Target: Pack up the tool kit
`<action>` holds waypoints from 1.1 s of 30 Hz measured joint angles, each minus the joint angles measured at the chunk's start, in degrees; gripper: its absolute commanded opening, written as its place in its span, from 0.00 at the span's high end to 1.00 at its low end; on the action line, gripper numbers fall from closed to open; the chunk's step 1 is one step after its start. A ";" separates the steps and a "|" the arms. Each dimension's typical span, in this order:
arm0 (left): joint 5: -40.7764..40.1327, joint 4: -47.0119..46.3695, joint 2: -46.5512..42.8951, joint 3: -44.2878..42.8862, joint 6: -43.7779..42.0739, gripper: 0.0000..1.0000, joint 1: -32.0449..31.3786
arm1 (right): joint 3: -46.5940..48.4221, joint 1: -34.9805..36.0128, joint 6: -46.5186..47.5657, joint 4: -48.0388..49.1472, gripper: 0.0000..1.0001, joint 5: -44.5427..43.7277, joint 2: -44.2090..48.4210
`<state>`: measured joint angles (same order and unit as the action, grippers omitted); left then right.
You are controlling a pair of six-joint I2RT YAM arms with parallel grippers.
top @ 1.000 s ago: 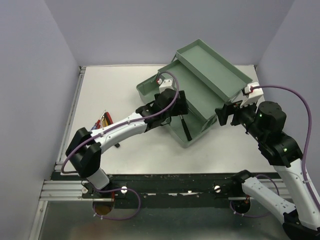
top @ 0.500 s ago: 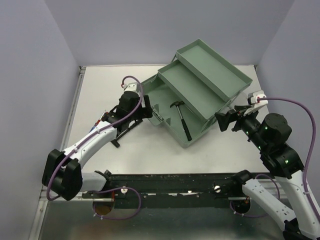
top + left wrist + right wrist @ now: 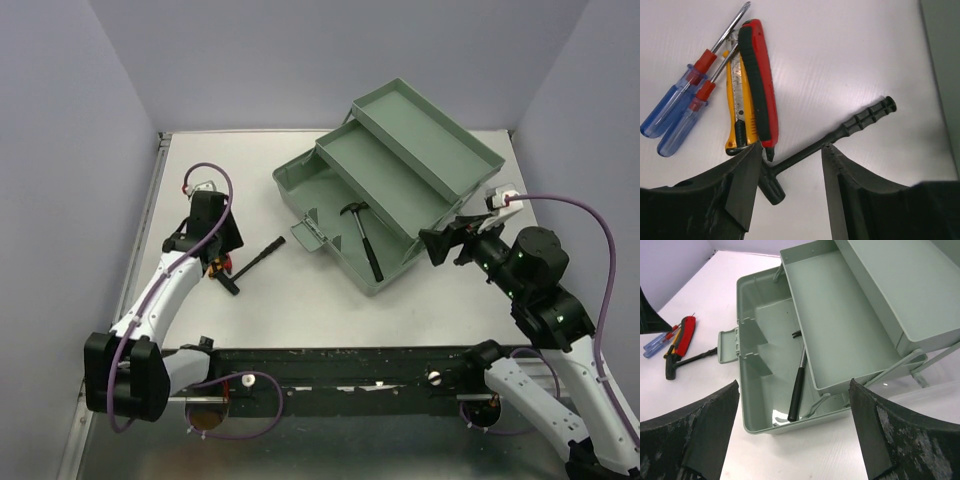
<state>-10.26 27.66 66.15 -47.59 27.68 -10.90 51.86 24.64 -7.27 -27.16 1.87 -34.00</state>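
The green toolbox [image 3: 380,288] stands open with its tray and lid swung back; a black-handled hammer [image 3: 362,240] lies in its bottom compartment, also seen in the right wrist view [image 3: 797,385]. My left gripper [image 3: 214,260] is open over the loose tools at the left. In the left wrist view its jaws [image 3: 792,150] straddle the shaft of a black T-shaped tool [image 3: 840,134]. Beside it lie a red-and-black knife [image 3: 757,80], a yellow knife [image 3: 736,100] and two blue screwdrivers [image 3: 677,107]. My right gripper [image 3: 445,242] is open and empty beside the box's right corner.
The box's latch flap [image 3: 308,236] sticks out toward the loose tools. The upper tray [image 3: 390,180] and lid [image 3: 430,135] overhang the back right. Purple walls close the table on three sides. The arm bases and rail run along the near edge.
My left arm has drawn back out of the toolbox and swung left to the loose tools. The hammer stays in the box. My right gripper has shifted only slightly.
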 measured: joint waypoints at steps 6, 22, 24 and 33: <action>-1.64 -1.05 5.73 0.22 1.29 0.41 2.67 | -0.28 0.00 -0.70 1.05 0.03 1.57 -1.25; 3.78 -6.60 19.41 0.24 3.30 0.40 8.37 | -0.50 0.00 -0.87 -0.42 0.03 1.20 5.57; 4.50 -6.84 20.20 0.15 3.26 0.43 8.59 | -0.85 0.00 -0.87 -0.48 0.03 0.98 5.66; 5.60 -7.52 21.88 0.07 3.17 0.83 8.66 | -1.16 0.00 -1.16 -0.79 0.03 0.81 5.22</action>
<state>-4.67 20.14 88.03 -47.53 30.85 -2.24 50.70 24.64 -8.43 -27.94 2.68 -28.77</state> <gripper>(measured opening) 0.289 0.973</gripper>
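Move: Below the left hand and slightly out, the red-and-black knife lies with its middle about 7 cm ahead, 4 cm left and 11 cm down. Level with it, the yellow-handled cutter sits some 3 cm to its left and the screwdrivers roughly 7 cm to its left. The black mallet's middle is about 2 cm ahead of the hand, 5 cm right. From the right hand, the knife lies about 60 cm left, 15 cm ahead and 30 cm down. Sinking about 10 cm towards the near end of the red-and-black knife, the left hand also eases 3 cm left early on and 2 cm forward, tipping some 15 degrees steeper and turning slightly counter-clockwise. With the descent nearly done, its half-open fingers close from either side and pinch the knife's handle near that end, just beyond the mallet's head. ##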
